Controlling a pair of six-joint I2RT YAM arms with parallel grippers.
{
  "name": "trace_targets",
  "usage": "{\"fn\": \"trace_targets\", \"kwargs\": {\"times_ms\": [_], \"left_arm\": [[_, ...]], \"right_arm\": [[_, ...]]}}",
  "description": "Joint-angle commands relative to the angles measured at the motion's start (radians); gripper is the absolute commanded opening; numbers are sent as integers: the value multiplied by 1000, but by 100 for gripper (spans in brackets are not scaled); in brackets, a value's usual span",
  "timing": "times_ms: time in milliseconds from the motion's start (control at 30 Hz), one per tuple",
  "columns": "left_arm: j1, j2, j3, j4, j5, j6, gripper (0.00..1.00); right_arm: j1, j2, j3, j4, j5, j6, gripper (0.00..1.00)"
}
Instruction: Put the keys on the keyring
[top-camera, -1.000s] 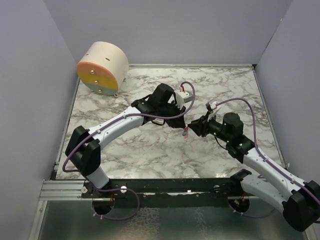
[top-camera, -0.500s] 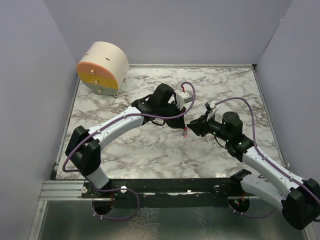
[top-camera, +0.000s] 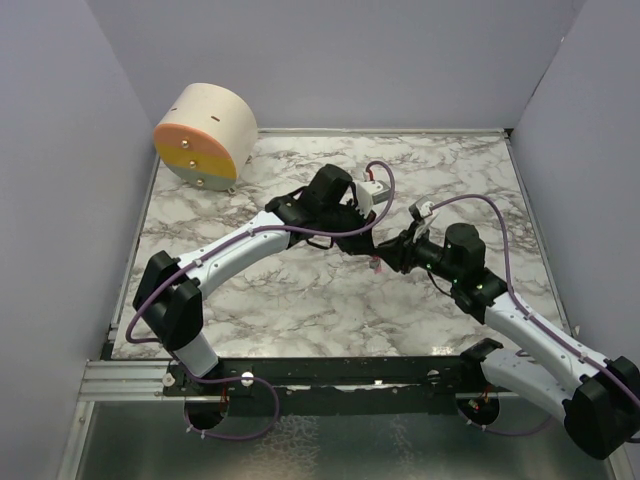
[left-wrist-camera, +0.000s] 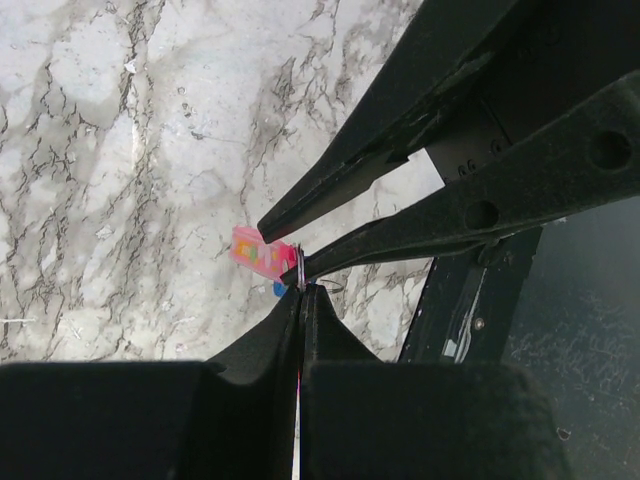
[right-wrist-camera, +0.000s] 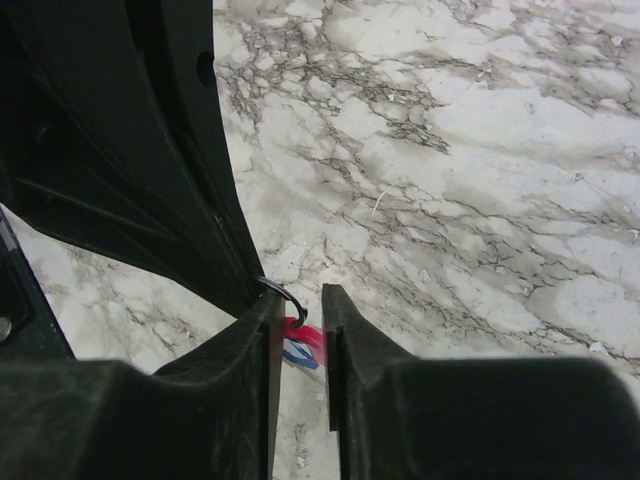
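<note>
My left gripper (top-camera: 367, 243) (left-wrist-camera: 302, 288) is shut on the keyring's thin metal ring (left-wrist-camera: 299, 267) (right-wrist-camera: 288, 294). Under the ring hang the pink key (left-wrist-camera: 255, 254) (right-wrist-camera: 306, 333) (top-camera: 376, 265) and the blue tag (left-wrist-camera: 279, 289) (right-wrist-camera: 298, 353), well above the marble. From the right, my right gripper (top-camera: 384, 256) (right-wrist-camera: 298, 300) meets the left one tip to tip. Its jaws stand a narrow gap apart with the key and tag in the gap. One of its fingers (right-wrist-camera: 262, 330) rests against the ring. Whether the fingers press on the key I cannot tell.
A cream drum with an orange and yellow face (top-camera: 205, 135) stands at the back left corner. Grey walls close in the marble table (top-camera: 250, 300) on three sides. Purple cables loop over both wrists. The metal base rail (top-camera: 330, 375) runs along the near edge.
My right gripper has crept left toward the left one and its jaws have narrowed a little. The left wrist has turned slightly, and the key sits a touch higher.
</note>
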Motion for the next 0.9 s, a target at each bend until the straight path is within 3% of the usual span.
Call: {"fn": "trace_targets", "kwargs": {"times_ms": [0, 100, 367, 600, 867], "left_arm": [[-16, 3, 27, 22, 35, 1, 0], [-18, 1, 23, 22, 36, 1, 0], [-18, -1, 16, 23, 21, -8, 0], [-18, -13, 5, 34, -16, -23, 19], [-14, -94, -39, 103, -145, -67, 26]], "right_arm": [[0, -2, 38, 25, 4, 1, 19], [-1, -9, 36, 26, 8, 3, 11], [0, -16, 16, 52, 26, 43, 4], [-1, -1, 1, 91, 32, 99, 1], [0, -19, -20, 121, 45, 112, 1]]}}
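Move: The left fingers are shut on the keyring, whose middle lies roughly 1 cm to that hand's right, level with it. From the right hand, its fingers parted around the near part of the keyring, the ring's middle is about 1 cm ahead and 1 cm left, level. The pink key hangs some 3 cm below the right hand, about 2 cm to its left and 1 cm back. The right fingers close on the keyring, then the left fingers open and the right hand rises about 1 cm. ##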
